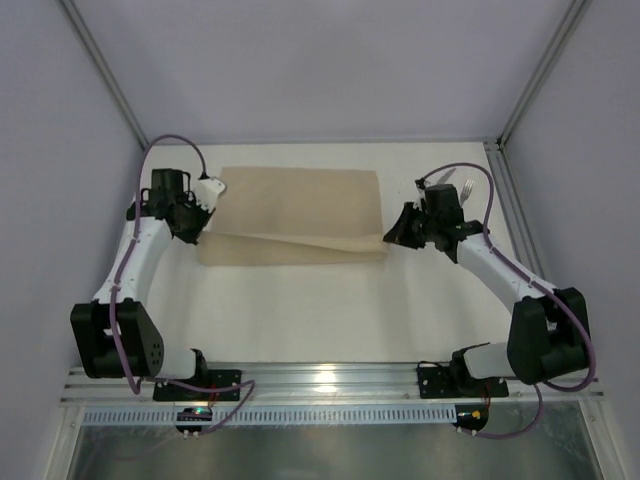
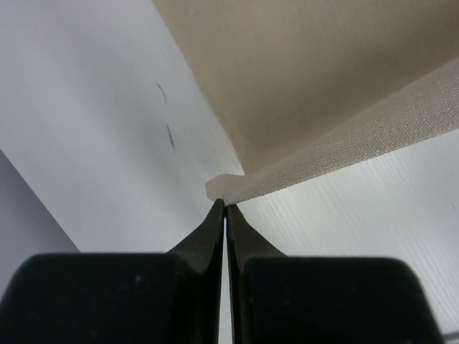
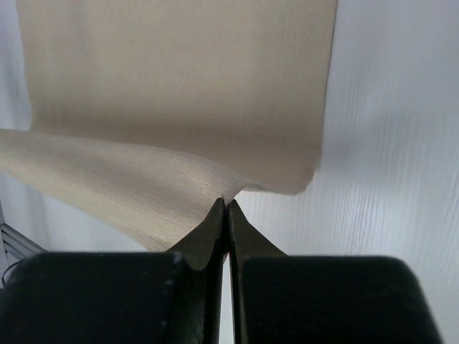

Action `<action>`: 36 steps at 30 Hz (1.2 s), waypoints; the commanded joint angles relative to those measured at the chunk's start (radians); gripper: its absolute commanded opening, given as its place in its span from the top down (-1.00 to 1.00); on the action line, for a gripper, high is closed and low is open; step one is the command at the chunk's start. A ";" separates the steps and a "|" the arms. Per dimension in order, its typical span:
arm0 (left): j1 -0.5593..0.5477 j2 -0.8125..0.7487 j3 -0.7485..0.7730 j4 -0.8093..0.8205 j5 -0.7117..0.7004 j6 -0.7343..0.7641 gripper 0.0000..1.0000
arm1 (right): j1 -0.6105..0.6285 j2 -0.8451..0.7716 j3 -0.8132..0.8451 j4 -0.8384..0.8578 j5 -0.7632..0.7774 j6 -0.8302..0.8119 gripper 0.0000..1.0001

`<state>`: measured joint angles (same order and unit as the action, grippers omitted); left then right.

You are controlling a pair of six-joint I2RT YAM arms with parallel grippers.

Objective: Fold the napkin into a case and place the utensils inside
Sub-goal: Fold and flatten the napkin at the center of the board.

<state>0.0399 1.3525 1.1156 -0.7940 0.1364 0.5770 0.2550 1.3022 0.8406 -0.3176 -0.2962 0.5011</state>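
The beige napkin (image 1: 298, 205) lies spread at the middle of the white table, and its near edge is lifted into a long fold (image 1: 290, 245). My left gripper (image 1: 206, 230) is shut on the napkin's near left corner; in the left wrist view the cloth (image 2: 323, 72) runs from the pinched tips (image 2: 226, 206). My right gripper (image 1: 392, 238) is shut on the near right corner, and its wrist view shows the cloth (image 3: 179, 86) rising from the closed tips (image 3: 228, 204). A silvery fork head (image 1: 467, 187) shows behind the right arm. A knife blade shows beside it.
Grey walls with metal corner posts (image 1: 105, 75) enclose the table on three sides. A metal rail (image 1: 330, 378) at the near edge carries both arm bases. A strip of bare table (image 1: 320, 310) lies between the napkin and the rail.
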 commanded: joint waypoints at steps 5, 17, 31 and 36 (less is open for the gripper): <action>-0.028 0.249 0.237 0.219 -0.165 -0.140 1.00 | -0.065 0.288 0.283 0.155 -0.006 0.010 0.93; -0.066 0.628 0.650 0.250 -0.224 -0.193 1.00 | -0.094 0.684 0.636 0.186 0.005 0.135 0.92; -0.077 0.807 0.773 0.303 -0.276 -0.204 1.00 | -0.105 0.827 0.742 0.229 0.071 0.240 0.93; -0.078 0.849 0.793 0.318 -0.303 -0.200 1.00 | -0.105 0.853 0.758 0.244 0.097 0.277 0.93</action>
<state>-0.0406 2.1845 1.8641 -0.5327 -0.1143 0.3912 0.1596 2.1502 1.5543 -0.1146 -0.2523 0.7395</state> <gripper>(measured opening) 0.004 0.042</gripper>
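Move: Out ahead of each hand, which already pinches one near corner of the raised napkin, lies the matching far corner of the cloth. The far left corner is some 33 cm ahead of the left hand, 2 cm to its right and 12 cm below. The far right corner is about 31 cm ahead of the right hand, 1 cm to its right and 11 cm below. The knife lies roughly 23 cm ahead and 18 cm right of the right hand, the fork 18 cm ahead and 25 cm right, both 11 cm below. Carrying the pinched near edge forward over the lying cloth, both hands travel together about 24 cm towards the far corners, swiftly at first and nearly level, then slowing and sinking some 4 to 5 cm, the right sooner. Both grips stay shut; the left turns counter-clockwise and tips up about 10 degrees, the right turns clockwise about 15. ##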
